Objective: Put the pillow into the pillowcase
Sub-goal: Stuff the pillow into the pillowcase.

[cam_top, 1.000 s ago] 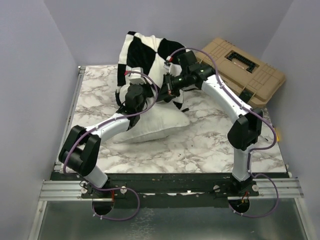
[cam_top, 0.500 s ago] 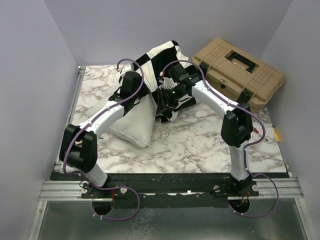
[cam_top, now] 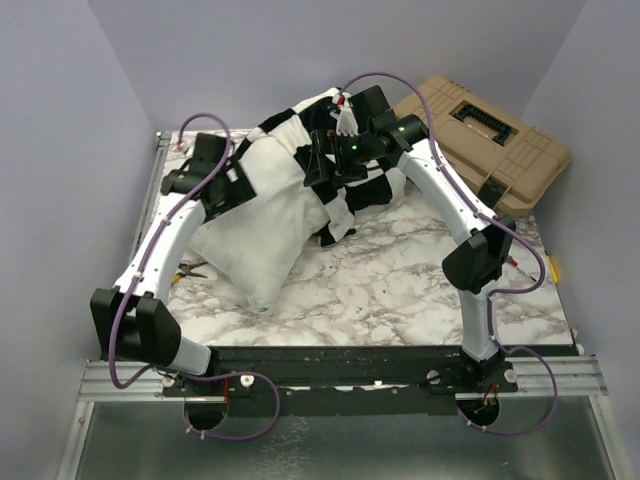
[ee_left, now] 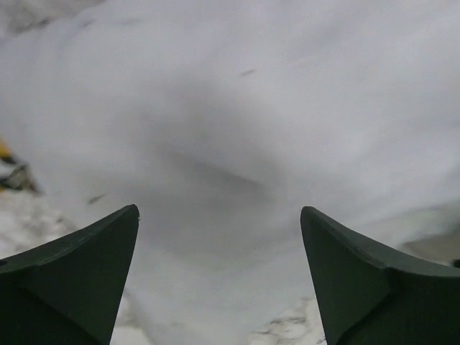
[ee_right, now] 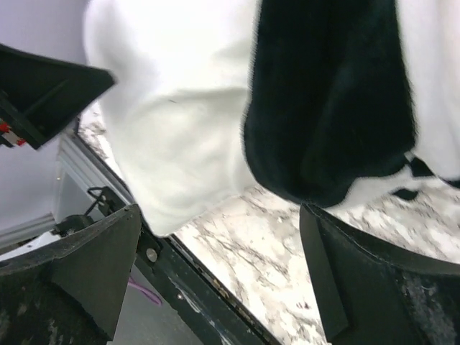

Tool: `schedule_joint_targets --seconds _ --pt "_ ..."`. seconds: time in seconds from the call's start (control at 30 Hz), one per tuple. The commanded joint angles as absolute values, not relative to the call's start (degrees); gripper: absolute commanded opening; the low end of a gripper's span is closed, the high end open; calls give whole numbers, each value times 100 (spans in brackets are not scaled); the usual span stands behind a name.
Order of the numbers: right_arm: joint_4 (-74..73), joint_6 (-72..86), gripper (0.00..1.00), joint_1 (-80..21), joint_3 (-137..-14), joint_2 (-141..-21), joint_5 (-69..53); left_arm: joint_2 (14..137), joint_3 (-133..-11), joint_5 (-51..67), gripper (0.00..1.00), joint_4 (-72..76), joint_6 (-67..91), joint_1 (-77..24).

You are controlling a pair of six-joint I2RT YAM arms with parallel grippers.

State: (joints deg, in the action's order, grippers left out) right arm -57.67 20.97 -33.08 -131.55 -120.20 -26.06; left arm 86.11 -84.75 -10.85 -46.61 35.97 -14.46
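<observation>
The white pillow point(cam_top: 262, 205) lies tilted on the left half of the table, its far end tucked into the black-and-white checked pillowcase point(cam_top: 352, 192), which bunches at the back centre. My left gripper point(cam_top: 243, 188) is at the pillow's left flank. In the left wrist view it point(ee_left: 219, 212) stands open, with the pillow point(ee_left: 237, 122) filling the space ahead and nothing between the fingers. My right gripper point(cam_top: 320, 172) hovers over the pillowcase's mouth. In the right wrist view it point(ee_right: 219, 208) is open and empty, above the pillow point(ee_right: 180, 108) and a black fold of pillowcase point(ee_right: 330, 108).
A tan hard case point(cam_top: 485, 140) sits at the back right corner. A small yellow-handled tool point(cam_top: 190, 268) lies by the marble table's point(cam_top: 400, 290) left edge, and a yellow item point(cam_top: 551, 268) at its right edge. Purple walls close in on three sides.
Both grippers have gone from shut to open and let go of the fabric. The left arm swung out to the left. The pillow and pillowcase shifted and settled on the table.
</observation>
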Motion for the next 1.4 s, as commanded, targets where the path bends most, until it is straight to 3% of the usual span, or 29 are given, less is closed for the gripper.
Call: schedule_joint_targets --seconds 0.0,0.17,0.27,0.3,0.43,0.5,0.53,0.63,0.8,1.03,1.37 --pt "-6387 2045 98 -3302 -12675 -11721 -2046 7776 -7091 -625 95 -5963 3706 -425" --pt "-6205 2038 99 -3305 -11746 -11336 -1809 7329 -5771 834 94 -4749 4135 -132" --pt "-6092 2195 99 -3289 -11447 -11238 -1776 7178 -5259 1614 85 -3217 4407 -163" --pt "-5994 2266 99 -3262 -11361 -11207 -1843 7134 -5187 1761 78 -2673 4450 -204" --pt "-5440 2855 99 -2800 -10615 -10918 -2626 7073 -5285 2175 21 -797 4923 -299" --pt "-4780 3339 99 -2455 -9764 -10500 -3144 7111 -5467 2270 2 149 5340 -340" --pt "-4380 3568 99 -2277 -9264 -10288 -3409 7141 -5533 2261 0 542 5634 -360" --pt "-3405 4116 99 -1948 -7845 -9745 -4014 7297 -5801 2020 0 1232 6725 -446" --pt "-2487 4524 97 -1890 -6785 -9369 -4152 7832 -7036 1667 0 1285 7408 -898" --pt "-2323 4215 97 -1893 -7234 -9544 -3610 8652 -8178 1362 0 1283 7531 -1619" --pt "219 5655 96 -2277 -6548 -10161 -2965 9597 -9411 1227 0 1339 7704 -1917"
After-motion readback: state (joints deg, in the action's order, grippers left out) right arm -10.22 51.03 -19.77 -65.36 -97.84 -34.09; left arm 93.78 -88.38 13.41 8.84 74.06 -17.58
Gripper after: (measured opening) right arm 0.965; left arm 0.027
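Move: The white pillow's exposed body lies about 7 cm back from the left hand, straight in line sideways and some 12 cm below; the checkered pillowcase is roughly 20 cm to that hand's right, 4 cm farther out, 15 cm down. The pliers lie about 16 cm left and 18 cm back of the left hand, on the table. From the right hand the pillowcase is about 4 cm right, 1 cm ahead and 18 cm below, the pillow some 16 cm left, 10 cm back. The pillow's loose end is pinched by the left fingers, which drop open about 10 cm down and back, close on it, then haul it roughly 30 cm up and 20 cm each forward and right, the wrist rolling left side down and tipping up. The right hand, staying open, sinks about 12 cm and shifts 9 cm right beside the pillowcase, turning clockwise; whether it touches can't be seen. ##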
